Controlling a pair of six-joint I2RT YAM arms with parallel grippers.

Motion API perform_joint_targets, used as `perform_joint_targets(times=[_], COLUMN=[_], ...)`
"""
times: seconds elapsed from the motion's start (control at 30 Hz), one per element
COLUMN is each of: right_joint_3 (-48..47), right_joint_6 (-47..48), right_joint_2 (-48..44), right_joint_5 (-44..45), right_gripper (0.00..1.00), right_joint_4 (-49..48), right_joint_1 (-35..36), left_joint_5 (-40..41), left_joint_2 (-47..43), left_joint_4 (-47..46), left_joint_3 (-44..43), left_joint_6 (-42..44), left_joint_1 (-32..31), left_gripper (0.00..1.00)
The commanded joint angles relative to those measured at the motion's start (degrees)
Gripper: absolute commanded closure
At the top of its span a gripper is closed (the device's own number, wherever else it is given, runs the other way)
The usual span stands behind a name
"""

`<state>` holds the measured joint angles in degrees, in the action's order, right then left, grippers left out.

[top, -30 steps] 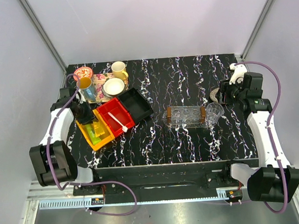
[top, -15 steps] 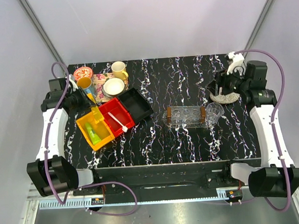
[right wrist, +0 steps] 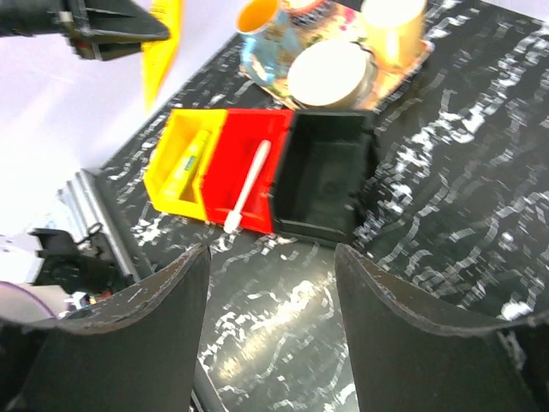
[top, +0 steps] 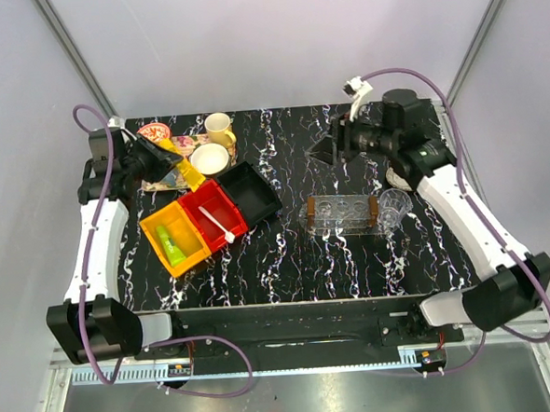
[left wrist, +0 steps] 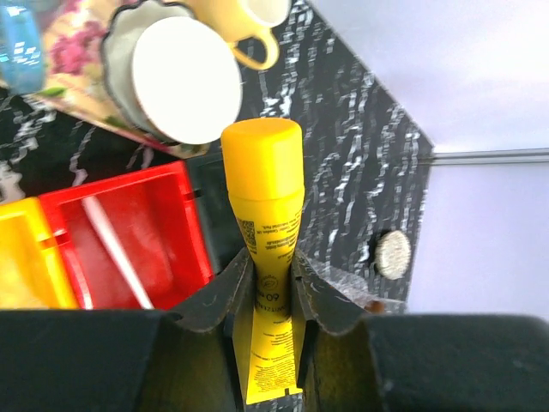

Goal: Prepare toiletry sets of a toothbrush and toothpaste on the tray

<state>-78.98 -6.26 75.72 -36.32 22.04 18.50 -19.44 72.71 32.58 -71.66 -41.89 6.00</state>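
Note:
My left gripper [left wrist: 268,266] is shut on the flat end of the orange-yellow toothpaste tube [left wrist: 264,197], cap pointing away. In the top view it hangs [top: 187,171] above the floral tray's near edge. A lime green toothpaste tube [top: 170,242] lies in the yellow bin [top: 186,252]. The white toothbrush [top: 217,224] lies slanted in the red bin [top: 200,206]. My right gripper [right wrist: 270,257] is open and empty, raised over the table's back middle [top: 328,151]. The speckled grey-beige oval tray [top: 399,176] shows partly behind the right arm.
A black bin [top: 251,191] adjoins the red one. The floral tray [top: 166,180] at back left carries a yellow mug [top: 220,128], a white bowl [top: 210,159] and cups. A clear three-hole rack [top: 343,211] and a glass cup [top: 393,203] stand right of centre.
My left gripper has lifted the orange-yellow tube out of the yellow bin, up and back. The right arm swung left from the oval tray to the table's back middle.

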Motion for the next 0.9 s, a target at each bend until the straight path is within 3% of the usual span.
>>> perform_joint_targets(times=[0.0,0.43,0.87], right_joint_3=[-5.83,-16.38,-23.93], right_joint_6=[-8.23,-7.8,-8.51], right_joint_2=[4.25,17.61,25.26], right_joint_5=[-3.84,-4.91,-2.98], right_gripper=[0.34,0.35,0.37], right_joint_4=[-8.5,-8.95,-7.1], right_joint_1=[6.35,17.7,20.52], left_joint_5=[0.54,0.37,1.07], left_joint_2=[-3.18,-2.04,-3.8], left_joint_4=[-13.14,-19.74,-20.45], left_joint_3=[-0.76,-0.5,0.99], left_joint_6=[-9.35,-14.45,-13.48], left_joint_1=[-3.87,-11.27,-14.7], left_gripper=[1.0,1.0,1.0])
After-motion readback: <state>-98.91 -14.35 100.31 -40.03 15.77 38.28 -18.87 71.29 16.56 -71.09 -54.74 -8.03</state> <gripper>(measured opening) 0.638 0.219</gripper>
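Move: The left hand holds the yellow toothpaste high over the boxes. The right hand's open fingers, which it is to meet, are about 34 cm to its right, 4 cm nearer the base and 7 cm higher. The white bowl lies 8 cm ahead, 7 cm right and 18 cm below; the black box level ahead, 17 cm right, 19 cm below. From the right hand, the toothpaste is some 34 cm left, 3 cm ahead and 7 cm lower. Leftward, the right hand sweeps about 18 cm with its fingers staying open, over the black box towards the toothpaste, turning some 20 degrees counter-clockwise and easing off. The left hand keeps its pinch on the tube and brings it about 10 cm right while raising it, levelling off late, its fingers tipping up slightly; the right fingers come close without closing. ##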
